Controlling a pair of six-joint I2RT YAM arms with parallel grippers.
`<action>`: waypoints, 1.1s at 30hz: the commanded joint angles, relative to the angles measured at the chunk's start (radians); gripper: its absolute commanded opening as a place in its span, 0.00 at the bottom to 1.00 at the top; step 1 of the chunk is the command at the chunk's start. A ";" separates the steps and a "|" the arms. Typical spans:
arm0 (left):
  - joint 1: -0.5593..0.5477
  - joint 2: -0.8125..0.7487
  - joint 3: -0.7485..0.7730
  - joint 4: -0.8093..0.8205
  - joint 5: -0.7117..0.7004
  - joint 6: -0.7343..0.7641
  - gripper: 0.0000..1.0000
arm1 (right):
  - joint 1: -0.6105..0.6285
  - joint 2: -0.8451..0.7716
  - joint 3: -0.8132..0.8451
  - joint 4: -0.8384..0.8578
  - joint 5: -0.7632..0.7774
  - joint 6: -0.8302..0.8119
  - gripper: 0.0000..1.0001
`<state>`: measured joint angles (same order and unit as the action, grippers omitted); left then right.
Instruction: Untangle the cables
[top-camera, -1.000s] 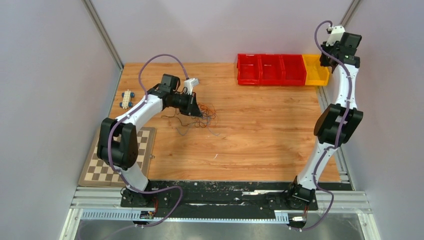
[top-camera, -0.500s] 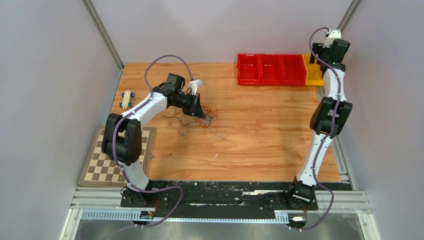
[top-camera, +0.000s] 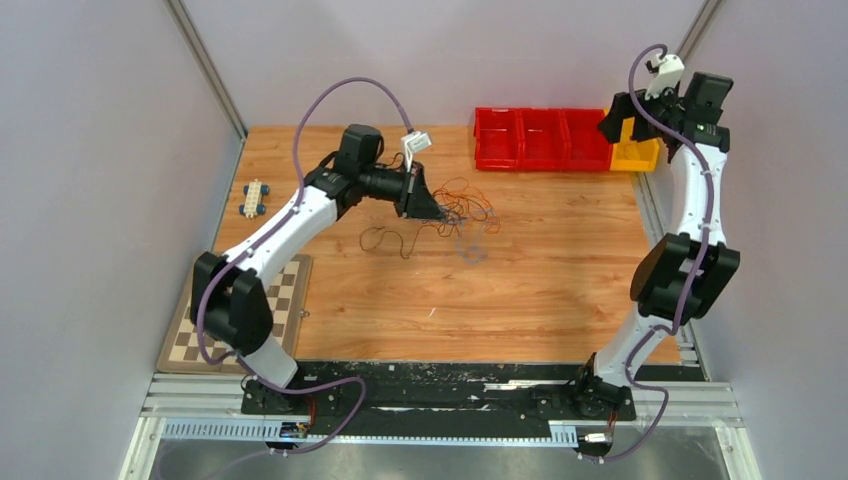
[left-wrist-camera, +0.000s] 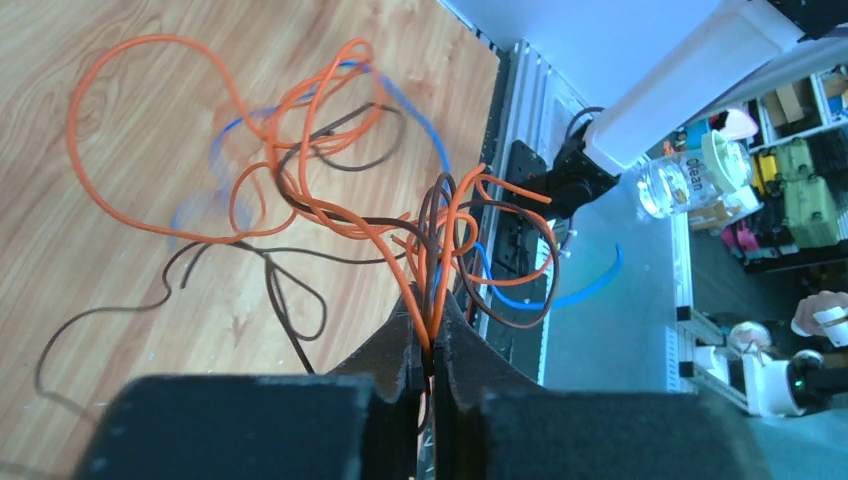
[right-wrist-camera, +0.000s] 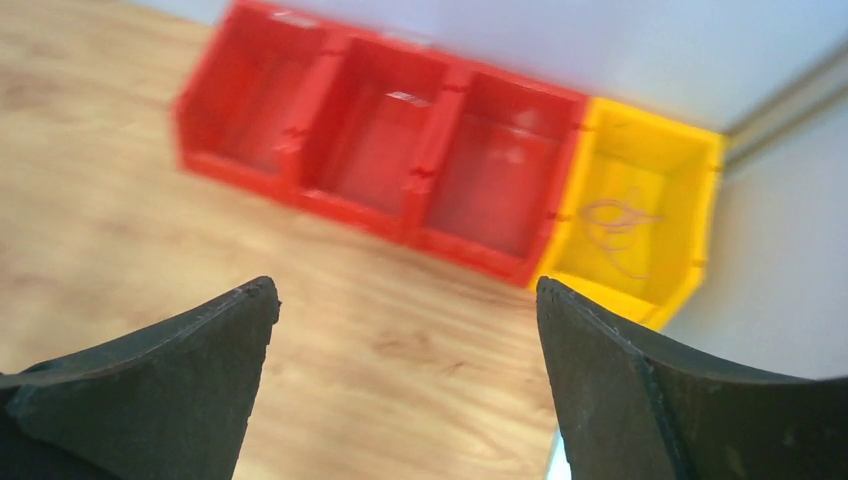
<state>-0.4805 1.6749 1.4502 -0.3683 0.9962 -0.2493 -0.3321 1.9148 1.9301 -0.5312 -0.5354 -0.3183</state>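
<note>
The cables (top-camera: 462, 212) are a loose tangle of thin orange, dark brown and blue wires hanging over the middle of the wooden table. In the left wrist view the cables (left-wrist-camera: 310, 190) fan out from my jaws in curly loops. My left gripper (top-camera: 437, 208) is shut on several strands of the cables (left-wrist-camera: 432, 330) and holds the bundle lifted, with dark loops trailing down to the table (top-camera: 385, 240). My right gripper (top-camera: 612, 122) is open and empty, raised at the far right above the bins. Its fingers (right-wrist-camera: 200, 360) stand wide apart.
A row of three red bins (top-camera: 542, 139) and a yellow bin (top-camera: 640, 152) stands at the back right. The yellow bin holds a thin orange wire (right-wrist-camera: 615, 225). A checkerboard (top-camera: 215, 325) lies at the near left. A small toy car (top-camera: 255, 197) lies at the left edge.
My left gripper has moved right and toward the back, lifting the cables with it. My right arm has swung its wrist round above the bins.
</note>
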 joint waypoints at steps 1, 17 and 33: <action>0.044 -0.078 -0.123 -0.056 0.063 0.065 0.14 | 0.012 -0.094 -0.133 -0.285 -0.283 -0.082 1.00; 0.171 -0.062 -0.410 -0.063 -0.135 0.140 0.67 | 0.464 -0.194 -0.644 -0.356 -0.208 -0.265 0.85; 0.056 0.153 -0.320 0.043 -0.100 -0.014 0.84 | 0.661 -0.111 -0.733 -0.166 -0.177 -0.497 0.75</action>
<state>-0.4179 1.7958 1.0897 -0.3782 0.8852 -0.2119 0.2958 1.7939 1.2331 -0.7841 -0.6888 -0.7071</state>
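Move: The tangled cables hang from the left gripper, their bulk about 5 cm to its right, 2 cm ahead and 8 cm below. From the empty right gripper that bulk is some 33 cm left, 23 cm back and 9 cm lower. The yellow bin is about 10 cm ahead of the right gripper, 5 cm right and 25 cm below; the red bins are equally far ahead and below, 15 cm left. A white scrap lies 10 cm back, 3 cm left of and 25 cm below the left gripper. Open the left gripper to let go of the cables, swinging it down and about 11 cm left, then ease it back right, ending some 18 cm lower with its fingers tipped farther down. Meanwhile sweep the right gripper left, back and down from the bins to just right of the tangle, turning it about 55 degrees counter-clockwise and tipping it down, fingers slightly narrowed but still open. ##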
